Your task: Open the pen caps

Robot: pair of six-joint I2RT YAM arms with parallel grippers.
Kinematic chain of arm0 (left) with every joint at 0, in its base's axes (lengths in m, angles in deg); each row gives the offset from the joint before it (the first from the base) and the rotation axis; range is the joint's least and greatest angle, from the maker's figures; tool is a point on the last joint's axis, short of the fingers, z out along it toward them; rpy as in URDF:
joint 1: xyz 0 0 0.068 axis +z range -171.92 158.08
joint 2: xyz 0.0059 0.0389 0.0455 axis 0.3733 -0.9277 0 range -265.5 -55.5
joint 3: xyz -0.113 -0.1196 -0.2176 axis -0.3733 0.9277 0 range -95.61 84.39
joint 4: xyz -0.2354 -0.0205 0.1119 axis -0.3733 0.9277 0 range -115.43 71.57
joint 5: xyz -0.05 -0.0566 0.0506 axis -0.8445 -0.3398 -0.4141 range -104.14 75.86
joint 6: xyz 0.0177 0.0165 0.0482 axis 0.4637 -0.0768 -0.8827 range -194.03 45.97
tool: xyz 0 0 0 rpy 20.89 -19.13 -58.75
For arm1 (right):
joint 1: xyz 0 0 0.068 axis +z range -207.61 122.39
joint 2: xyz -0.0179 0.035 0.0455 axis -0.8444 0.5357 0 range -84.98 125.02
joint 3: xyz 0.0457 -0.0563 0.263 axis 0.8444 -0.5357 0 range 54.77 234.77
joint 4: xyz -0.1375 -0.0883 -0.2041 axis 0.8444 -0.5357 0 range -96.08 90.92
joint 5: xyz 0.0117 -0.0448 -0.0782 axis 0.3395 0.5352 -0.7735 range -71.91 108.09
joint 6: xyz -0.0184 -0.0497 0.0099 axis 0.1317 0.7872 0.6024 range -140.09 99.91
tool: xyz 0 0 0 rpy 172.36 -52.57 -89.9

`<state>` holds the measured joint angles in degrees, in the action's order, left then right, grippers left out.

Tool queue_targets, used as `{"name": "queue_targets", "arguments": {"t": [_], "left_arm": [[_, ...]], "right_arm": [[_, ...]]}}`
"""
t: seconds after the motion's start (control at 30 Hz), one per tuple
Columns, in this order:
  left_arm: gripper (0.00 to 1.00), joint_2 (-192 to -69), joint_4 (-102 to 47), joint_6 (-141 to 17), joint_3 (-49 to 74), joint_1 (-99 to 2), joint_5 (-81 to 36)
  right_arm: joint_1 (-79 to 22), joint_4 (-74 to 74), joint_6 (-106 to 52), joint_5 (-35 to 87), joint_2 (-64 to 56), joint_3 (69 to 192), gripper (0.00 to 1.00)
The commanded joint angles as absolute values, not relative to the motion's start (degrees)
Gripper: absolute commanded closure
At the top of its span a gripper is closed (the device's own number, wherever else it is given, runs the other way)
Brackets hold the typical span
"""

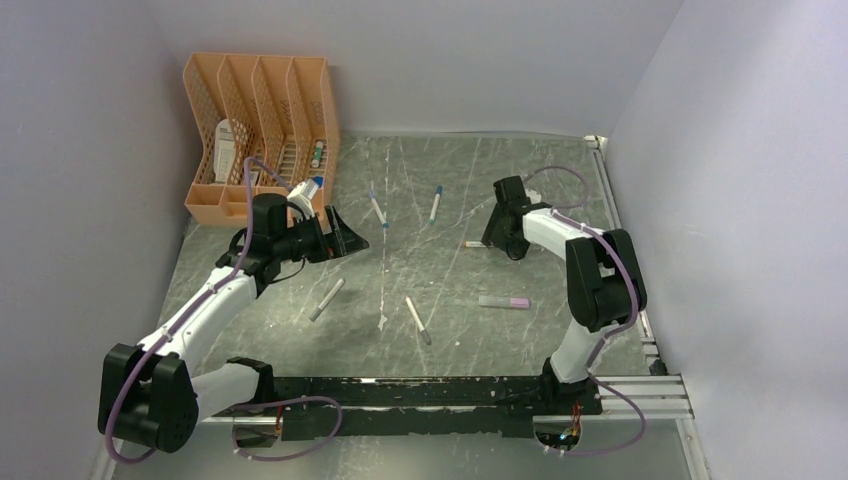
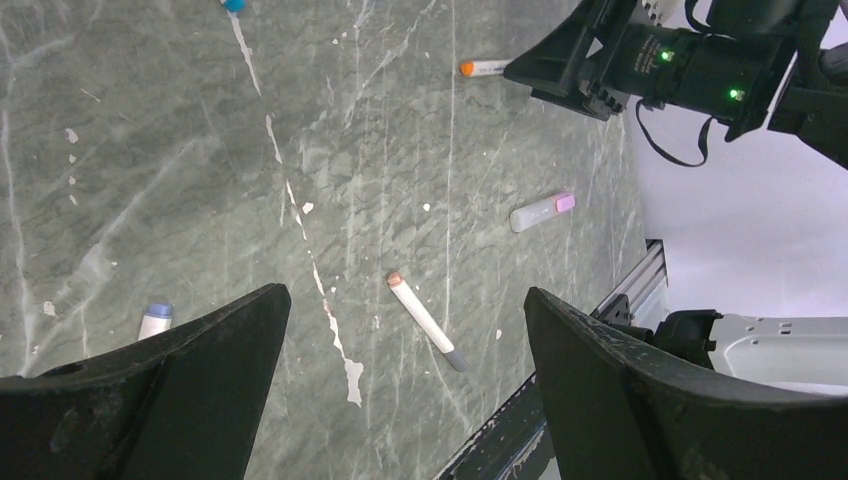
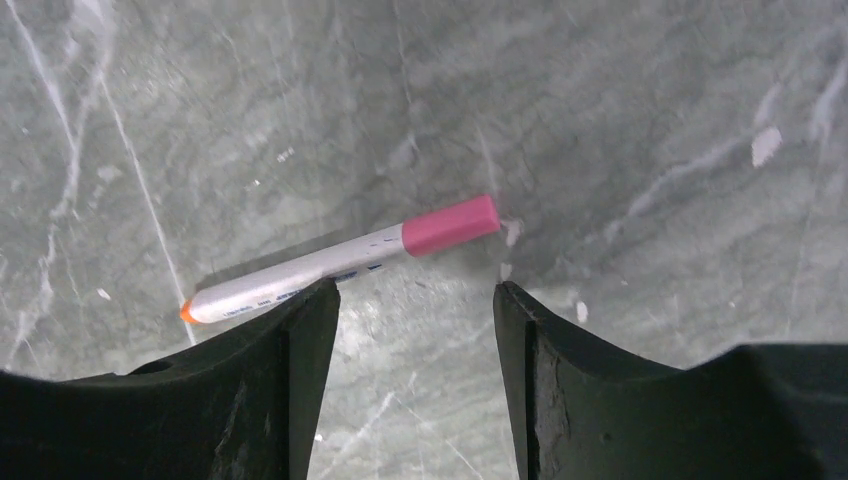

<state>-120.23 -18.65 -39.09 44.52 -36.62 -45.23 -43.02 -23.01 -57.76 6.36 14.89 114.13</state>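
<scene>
A white pen [image 3: 300, 270] with a pink pen cap [image 3: 450, 224] and an orange tip lies on the table just beyond my right gripper [image 3: 412, 295], which is open with nothing between its fingers. From above, only that pen's orange end [image 1: 470, 243] shows beside the right gripper [image 1: 500, 238]. My left gripper [image 1: 348, 238] hangs wide open and empty above the table's left middle. Below it, the left wrist view shows a white pen with a grey cap [image 2: 455, 357], a pen with a pink cap [image 2: 564, 202] and a blue-capped pen [image 2: 157, 316].
An orange file organiser [image 1: 258, 130] stands at the back left. Several more pens lie about the table's middle, such as two blue-tipped ones [image 1: 436, 203] [image 1: 376, 207] and a grey one [image 1: 326, 299]. A black rail [image 1: 450, 392] runs along the near edge.
</scene>
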Motion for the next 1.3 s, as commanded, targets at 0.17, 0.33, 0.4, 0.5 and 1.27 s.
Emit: {"name": "queue_targets", "arguments": {"t": [0.17, 0.33, 0.4, 0.5, 1.27], "left_arm": [[0.01, -118.17, -18.77, -39.38, 44.84, -37.12, -45.38], [0.01, -117.61, -18.17, -39.48, 44.76, -37.12, -45.25], [0.01, -117.54, -18.18, -39.44, 44.84, -37.12, -45.18], [0.01, -117.64, -18.52, -39.21, 45.02, -37.12, -45.36], [0.01, -118.81, -19.51, -39.06, 45.06, -37.3, -45.99]], "right_arm": [[-43.21, -21.79, -55.96, 4.75, 23.18, 121.1, 0.41], [-43.3, -19.02, -55.69, 6.29, 20.37, 119.4, 0.42], [-43.33, -18.27, -56.03, 6.92, 18.21, 118.17, 0.41], [-43.4, -18.61, -55.98, 7.47, 16.73, 118.53, 0.41], [-45.41, -26.71, -61.74, 7.02, 27.22, 129.6, 0.37]]}}
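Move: The pen with the pink cap lies flat, running left to right, its middle about 3 cm ahead and 2 cm left of the right gripper and 1 cm below it. From that gripper the black marker is some 14 cm ahead and 6 cm right, the teal-ended pen 15 cm ahead and 13 cm left, and the purple-capped marker 13 cm back and 3 cm right. From the left gripper the pink-capped pen is about 10 cm ahead, 29 cm right, 16 cm down. Bring the right gripper forward about 6 cm in all, low over the table, fingers kept part-open and pointing down: first some 4 cm onto the pink-capped pen, then lift it about 2 cm with hardly any headway, and ease on forward while sinking again, turning a few degrees clockwise, to bring the right fingertip close beside the pink cap. ##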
